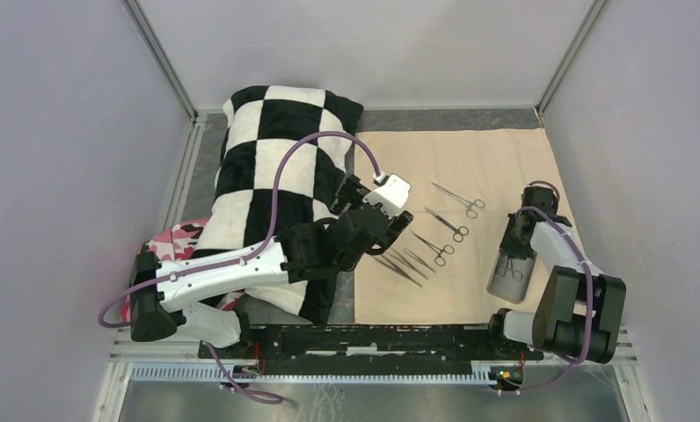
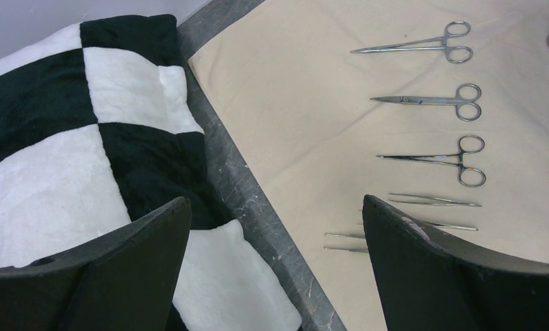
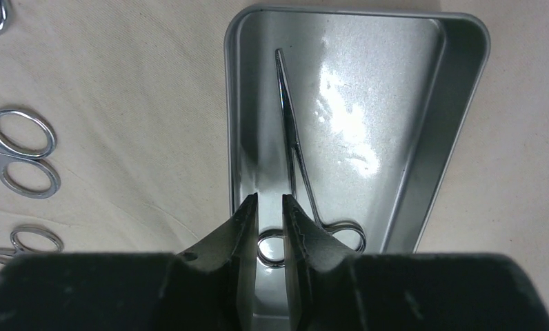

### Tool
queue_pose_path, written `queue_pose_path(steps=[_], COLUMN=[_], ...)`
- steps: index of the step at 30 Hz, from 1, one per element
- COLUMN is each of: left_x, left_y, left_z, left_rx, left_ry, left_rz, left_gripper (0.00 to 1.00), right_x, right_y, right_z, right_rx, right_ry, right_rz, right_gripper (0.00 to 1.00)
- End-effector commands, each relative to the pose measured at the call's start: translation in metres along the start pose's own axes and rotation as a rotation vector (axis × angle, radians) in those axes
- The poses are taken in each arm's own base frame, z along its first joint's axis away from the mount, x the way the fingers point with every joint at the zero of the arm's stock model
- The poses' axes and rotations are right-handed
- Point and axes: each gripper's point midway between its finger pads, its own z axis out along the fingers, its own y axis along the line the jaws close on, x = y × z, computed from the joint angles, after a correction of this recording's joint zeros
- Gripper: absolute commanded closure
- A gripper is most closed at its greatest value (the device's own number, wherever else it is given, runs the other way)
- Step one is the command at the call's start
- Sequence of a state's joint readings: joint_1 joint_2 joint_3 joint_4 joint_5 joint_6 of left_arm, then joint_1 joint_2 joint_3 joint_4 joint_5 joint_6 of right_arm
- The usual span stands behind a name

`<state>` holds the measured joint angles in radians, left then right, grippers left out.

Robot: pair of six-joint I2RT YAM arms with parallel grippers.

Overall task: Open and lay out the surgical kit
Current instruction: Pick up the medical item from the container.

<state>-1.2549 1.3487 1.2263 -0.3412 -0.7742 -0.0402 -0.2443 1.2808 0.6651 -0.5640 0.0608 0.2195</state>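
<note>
The beige cloth wrap (image 1: pixel 478 158) lies spread flat on the right half of the table. On it two scissor-handled forceps (image 1: pixel 448 224) lie in a row with a pair of scissors between them, and thin tweezers (image 1: pixel 404 266) beside the row. My left gripper (image 2: pixel 276 200) hangs wide open over the cloth's left edge, with nothing between its fingers, and the tweezers (image 2: pixel 434 201) lie just past its right finger. The grey metal tray (image 3: pixel 430 138) sits at the cloth's near right with one pair of forceps (image 3: pixel 292 131) lying in it. My right gripper (image 3: pixel 270 196) hovers over that pair's finger rings, jaws a narrow gap apart.
A black-and-white checkered pillow (image 1: pixel 267 167) fills the left side, with my left arm lying across it. A pink camouflage cloth (image 1: pixel 175 237) pokes out under its near left corner. Grey walls close in the table on three sides.
</note>
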Motion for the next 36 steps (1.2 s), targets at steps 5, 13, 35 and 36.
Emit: queue_pose_path(steps=[5, 13, 35, 36], left_x=[-0.013, -0.013, -0.012, -0.012], left_y=[0.005, 0.005, 0.004, 0.004], left_z=[-0.003, -0.002, -0.001, -0.001], left_rx=[0.004, 0.006, 0.006, 0.006], left_ry=[-0.042, -0.04, -0.036, -0.036], left_rz=[-0.01, -0.008, -0.007, -0.007], left_gripper=[0.0, 0.0, 0.0, 0.0], right_x=[-0.004, 0.003, 0.011, 0.008], right_y=[-0.013, -0.013, -0.022, -0.022], right_z=[0.0, 0.007, 0.013, 0.009], right_rx=[0.062, 0.06, 0.106, 0.107], right_ry=[-0.018, 0.004, -0.048, -0.064], right_rz=[-0.024, -0.027, 0.0, 0.007], right_gripper=[0.73, 0.73, 1.0, 1.0])
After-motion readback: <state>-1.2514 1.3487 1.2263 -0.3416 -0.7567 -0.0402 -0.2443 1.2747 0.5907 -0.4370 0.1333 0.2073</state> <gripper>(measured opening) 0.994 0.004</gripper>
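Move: The medical item in the tray, a long ring-handled clamp with its rings towards the robot, has its middle about 1 cm ahead, 1 cm right and 2 cm below the right hand. The tray's centre is 1 cm back, 1 cm right. Out on the cloth, the dark scissors lie some 14 cm left and 8 cm ahead, the small clamp 18 cm left and 1 cm ahead. From the left hand the item is about 28 cm right, 1 cm ahead and 26 cm down. Easing down into the tray, the right hand shifts to its right and sinks, each by about 1.5 cm, to bring its slightly open fingertips over the item's shanks. After first drawing back by under 1 cm, the hand goes forward about 1 cm as the fingers close fully, pinching the shanks between joint and rings; the wrist rolls some 5 degrees, left side dipping. ##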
